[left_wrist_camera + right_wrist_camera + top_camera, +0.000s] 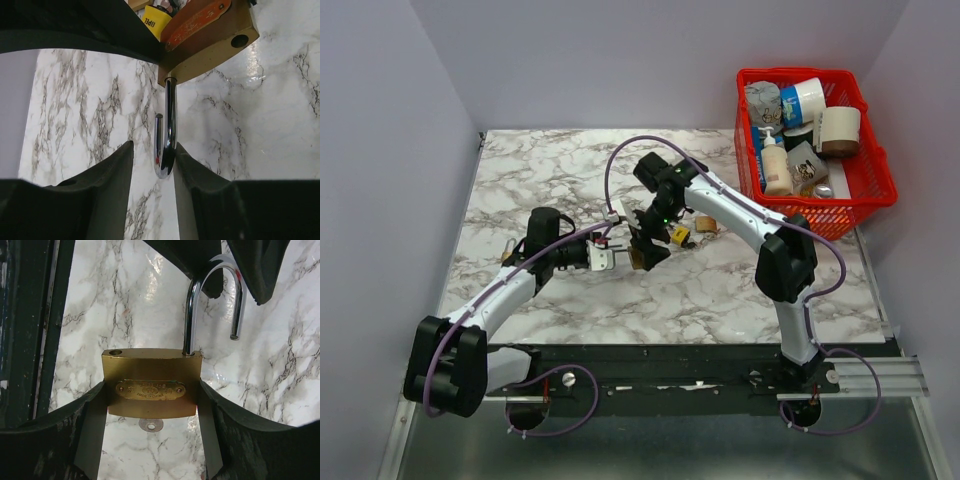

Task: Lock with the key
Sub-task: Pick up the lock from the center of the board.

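My right gripper [151,390] is shut on the brass padlock [151,382] and holds its body by both sides above the marble table [550,190]. The chrome shackle [212,295] stands open, its free end out of the body. A small round key [151,425] head shows just under the lock's bottom edge; I cannot tell if it sits in the keyhole. My left gripper [153,160] straddles the bend of the shackle [169,135]. Its right finger [192,170] touches the bar and its left finger [115,175] stands apart. The two grippers meet at mid-table around the padlock [642,257].
A yellow tag [678,236] and a small brass item [705,225] lie just right of the grippers. A red basket [850,75] full of bottles and tape rolls stands at the back right. Purple cables loop over both arms.
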Controlling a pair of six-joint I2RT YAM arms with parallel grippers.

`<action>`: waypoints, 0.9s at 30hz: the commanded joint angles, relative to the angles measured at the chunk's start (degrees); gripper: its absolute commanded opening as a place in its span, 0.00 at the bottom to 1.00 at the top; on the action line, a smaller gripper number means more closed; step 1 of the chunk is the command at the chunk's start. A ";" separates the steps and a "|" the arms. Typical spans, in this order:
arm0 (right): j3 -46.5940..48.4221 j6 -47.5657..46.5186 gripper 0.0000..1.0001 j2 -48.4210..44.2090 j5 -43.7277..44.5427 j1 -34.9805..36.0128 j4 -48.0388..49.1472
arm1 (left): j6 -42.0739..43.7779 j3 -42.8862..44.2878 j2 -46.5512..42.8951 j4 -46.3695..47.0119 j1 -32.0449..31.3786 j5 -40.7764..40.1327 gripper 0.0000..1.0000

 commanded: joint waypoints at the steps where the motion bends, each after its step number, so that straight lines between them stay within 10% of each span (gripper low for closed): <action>1: 3.45 0.76 0.35 -2.13 -5.31 0.70 -1.45 | 1.44 -0.19 0.20 2.21 -1.28 1.18 0.44; 6: 3.80 1.20 0.35 -2.13 -5.93 0.87 -1.54 | 0.91 0.08 0.46 2.39 -2.24 0.13 0.33; 11: 3.80 1.64 0.37 -2.30 -6.02 1.14 -1.89 | 1.26 0.52 -0.15 0.63 -2.25 0.39 0.01; 18: 3.10 6.21 1.00 -4.32 -6.45 0.61 -2.07 | 0.12 1.13 -8.66 -7.80 -2.24 2.06 0.00; 27: -1.90 9.73 1.00 -12.66 -6.46 -2.02 0.47 | -17.51 5.96 -18.60 -13.52 -2.33 5.75 0.00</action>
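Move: The brass padlock is in the right gripper, its body between the pads; its middle is roughly 6 cm to the right of the left gripper and 3 cm nearer the base, about 1 cm lower, the open shackle already reaching between the left fingers. On the table some 11 cm below, the yellow padlock lies about 14 cm right and 3 cm ahead of the left gripper, and the brown padlock about 19 cm right and 6 cm ahead. Ease the left gripper about 1 cm right towards the padlock body and shut its fingers on the shackle. Once it is pinched, open the right gripper to let go of the body and raise the right hand about 6.5 cm, slightly back too; meanwhile draw the left hand about 4 cm back, then up by as much, still gripping the shackle. ##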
